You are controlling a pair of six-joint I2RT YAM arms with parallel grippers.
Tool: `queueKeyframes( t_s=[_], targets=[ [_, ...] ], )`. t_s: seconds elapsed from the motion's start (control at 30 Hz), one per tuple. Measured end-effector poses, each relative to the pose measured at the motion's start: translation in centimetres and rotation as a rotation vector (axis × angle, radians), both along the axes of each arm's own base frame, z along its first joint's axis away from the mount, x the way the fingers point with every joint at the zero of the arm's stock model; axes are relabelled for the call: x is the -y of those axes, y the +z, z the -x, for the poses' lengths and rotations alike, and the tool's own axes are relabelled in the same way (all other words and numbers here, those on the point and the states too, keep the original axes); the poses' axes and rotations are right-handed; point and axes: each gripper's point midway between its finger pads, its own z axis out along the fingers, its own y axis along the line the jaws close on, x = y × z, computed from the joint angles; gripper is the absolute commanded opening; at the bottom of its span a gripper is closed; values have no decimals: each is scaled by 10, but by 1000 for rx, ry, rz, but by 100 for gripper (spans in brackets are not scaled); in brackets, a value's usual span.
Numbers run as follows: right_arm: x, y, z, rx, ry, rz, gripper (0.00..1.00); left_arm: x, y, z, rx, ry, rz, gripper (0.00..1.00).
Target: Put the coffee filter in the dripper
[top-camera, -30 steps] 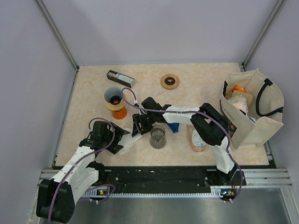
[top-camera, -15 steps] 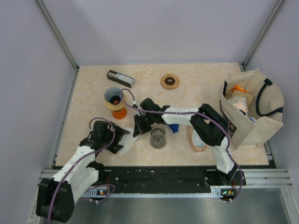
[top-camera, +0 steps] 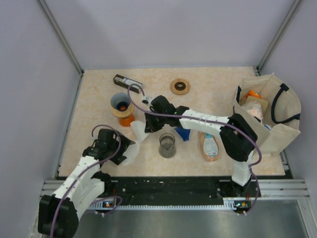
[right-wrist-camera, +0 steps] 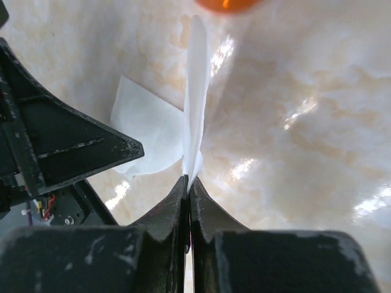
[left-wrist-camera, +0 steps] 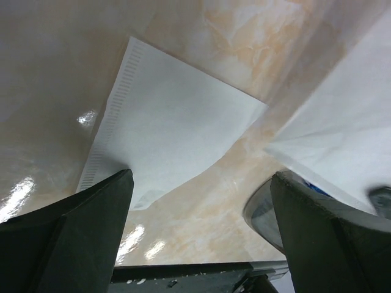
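Note:
The dripper (top-camera: 120, 103), a dark cone on a tan ring with an orange base, stands at the left middle of the table; its orange base shows at the top of the right wrist view (right-wrist-camera: 226, 3). My right gripper (top-camera: 147, 125) (right-wrist-camera: 189, 183) is shut on the edge of a white coffee filter (top-camera: 138, 133) (right-wrist-camera: 194, 104) and holds it above the table, just right of and below the dripper. A second white filter (top-camera: 130, 154) (left-wrist-camera: 177, 128) lies flat on the table. My left gripper (top-camera: 125, 147) (left-wrist-camera: 201, 244) is open over its near edge, touching nothing.
A glass beaker (top-camera: 167, 145) stands right of the filters, with a blue object (top-camera: 182, 134) behind it. A bottle (top-camera: 209, 146) lies next to a tote bag (top-camera: 270, 116) at the right. A black box (top-camera: 128, 83) and a wooden ring (top-camera: 180, 87) lie at the back.
My right gripper has lifted one filter off the table and moved it up towards the dripper. A second filter stayed on the table by my left gripper.

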Motion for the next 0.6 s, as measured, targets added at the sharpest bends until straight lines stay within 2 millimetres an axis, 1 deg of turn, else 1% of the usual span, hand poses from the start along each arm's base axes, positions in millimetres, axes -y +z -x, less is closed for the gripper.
queueKeyframes(
  t_s=[0.07,0.13,0.23,0.3,0.43,0.53,0.6],
  targets=[
    [4,16,-8,73,-6,-5,0,-3,3,1,5,-7,-22,99],
    [10,34,-17,171,-14,-4,0,-4,11,0,24,-21,-33,99],
    [25,57,-25,328,-4,-9,0,-3,36,-8,99,-57,-48,99],
    [39,69,-22,442,33,-25,0,-1,60,-15,176,-85,-52,99],
    [68,85,-5,713,149,-72,0,7,105,-22,324,-156,-37,99],
    [80,97,3,900,221,-92,0,8,124,-22,375,-193,-50,99],
    [81,109,2,991,251,-94,0,6,131,-20,384,-207,-70,99]
  ],
)
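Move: The dripper, seated in the wooden ring on the orange carafe, lies about 9 cm to the left of the right hand, 4 cm ahead and some 7 cm above; the carafe is right under the dripper. The loose filter on the table lies around 11 cm back, 9 cm left and 6 cm below, the glass roughly 8 cm back and 9 cm right. From the left hand the dripper is about 12 cm ahead, 2 cm right and 11 cm up. Still pinching the filter by its lower end, the right hand lifts it about 11 cm; it noses forward a little, then draws back and some 8 cm to the right, away from the dripper, while the wrist tips up nearly 60 degrees so the fingers point forward-left, close to level. The left hand, wide open, rises clear of the loose filter by some 13 cm, its fingers tipping up. ##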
